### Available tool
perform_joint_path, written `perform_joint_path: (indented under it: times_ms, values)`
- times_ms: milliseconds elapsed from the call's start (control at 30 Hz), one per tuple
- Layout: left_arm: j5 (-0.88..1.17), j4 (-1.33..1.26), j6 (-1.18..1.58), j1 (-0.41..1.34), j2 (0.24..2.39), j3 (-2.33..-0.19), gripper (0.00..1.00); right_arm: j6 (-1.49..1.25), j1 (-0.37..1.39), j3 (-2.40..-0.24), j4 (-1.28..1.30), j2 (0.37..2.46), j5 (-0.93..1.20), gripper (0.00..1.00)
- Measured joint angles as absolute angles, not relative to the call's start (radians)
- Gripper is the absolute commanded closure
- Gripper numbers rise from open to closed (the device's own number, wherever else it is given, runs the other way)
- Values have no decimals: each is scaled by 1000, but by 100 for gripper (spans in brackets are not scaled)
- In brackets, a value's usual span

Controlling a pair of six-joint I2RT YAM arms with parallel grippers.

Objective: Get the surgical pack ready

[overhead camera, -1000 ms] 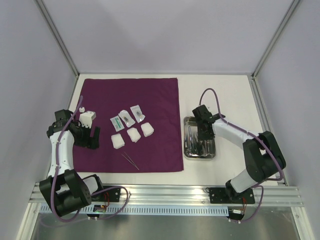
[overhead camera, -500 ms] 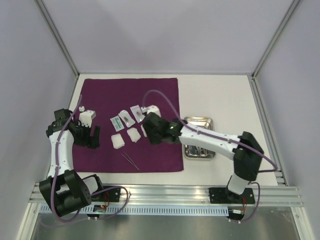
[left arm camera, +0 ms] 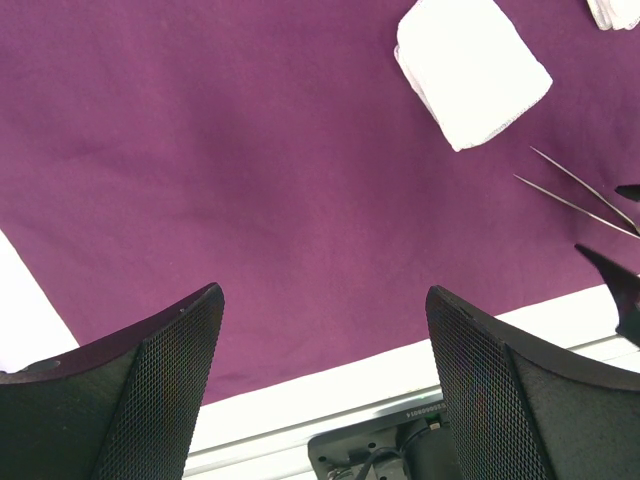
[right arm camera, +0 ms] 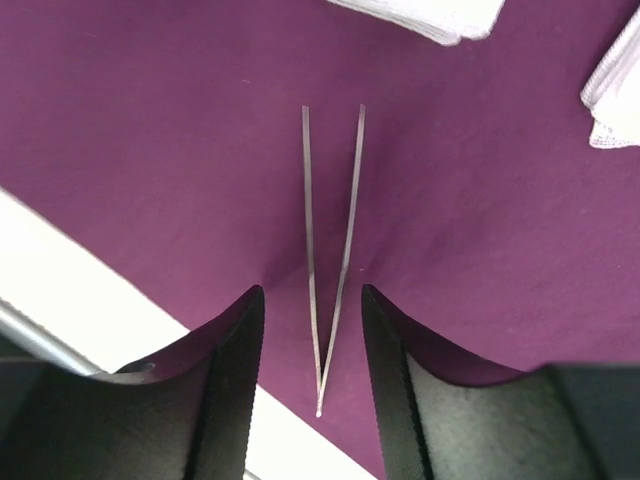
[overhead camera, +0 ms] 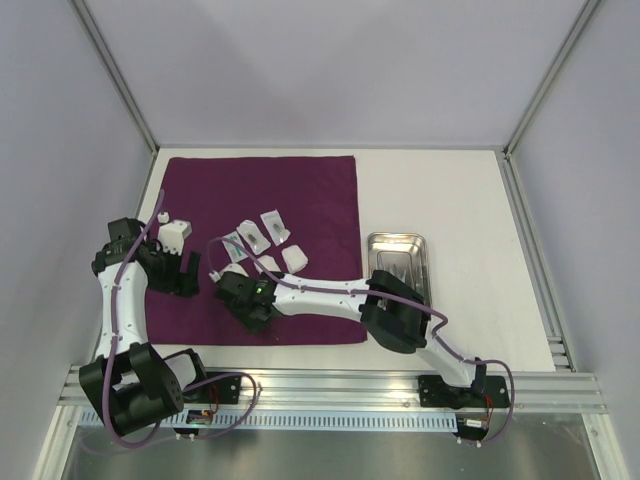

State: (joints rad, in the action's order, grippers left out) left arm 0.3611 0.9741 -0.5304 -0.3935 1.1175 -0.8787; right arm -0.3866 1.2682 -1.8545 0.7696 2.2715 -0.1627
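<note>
The purple cloth point(overhead camera: 300, 190) lies flat on the table. Thin metal tweezers point(right arm camera: 332, 250) lie on it near its front edge, directly between the fingers point(right arm camera: 228, 372) of my right gripper point(right arm camera: 312, 345). That gripper is open, low over the cloth, and in the top view point(overhead camera: 258, 314) it reaches far left. White gauze squares point(overhead camera: 295, 258) and small clear packets point(overhead camera: 274, 225) lie mid-cloth. My left gripper point(overhead camera: 185, 280) is open and empty over the cloth's left part point(left arm camera: 250, 180). The steel tray point(overhead camera: 420, 245) sits right of the cloth. The scissors do not show clearly.
The right arm's forearm point(overhead camera: 320, 295) stretches across the cloth's front right part, its elbow point(overhead camera: 392, 315) beside the tray. A gauze square point(left arm camera: 470, 70) and the tweezers point(left arm camera: 580, 195) show in the left wrist view. The cloth's front edge point(right arm camera: 120, 300) borders white table.
The right arm has swung from the steel tray leftward across the cloth and come down over the tweezers. The tray has not moved. The left arm has barely moved.
</note>
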Motion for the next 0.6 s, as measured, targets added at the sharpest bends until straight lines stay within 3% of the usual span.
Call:
perform_joint_path:
  times_ms: [200,367,600]
  values:
    - [361,973,-530,-393,1118,-879,9,-389,1264,-1856,785,2288,-165,70]
    - [361,972,-530,-393,1118,-879,9,-392,1264,-1856,785,2288,-165,98]
    - [361,972,-531,-393,1118,-879,9,-397,1265,-1852,788,2276,-182,99]
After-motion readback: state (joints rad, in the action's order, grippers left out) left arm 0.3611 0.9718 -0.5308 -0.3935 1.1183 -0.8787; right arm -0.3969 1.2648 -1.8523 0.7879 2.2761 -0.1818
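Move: The tweezers lie on the cloth right under the right hand's fingers, their middle about 1 cm ahead, 1 cm to its left and 1 cm below; the open tips point ahead-left. From that hand the left gauze pad is some 9 cm ahead and 6 cm left, the middle gauze pad roughly 12 cm ahead and 2 cm right. From the left hand the tweezers are about 17 cm right, 4 cm back and 9 cm down. The right hand eases down the last centimetre or so over the tweezers, drifting about half a centimetre to its right with hardly any turn of the wrist, and stops with its fingers astride both legs. There the fingers close from about half open to shut, pinching the two legs together slightly nearer the joined end than the tips, and the hand then starts back up by less than half a centimetre, keeping its grip. ##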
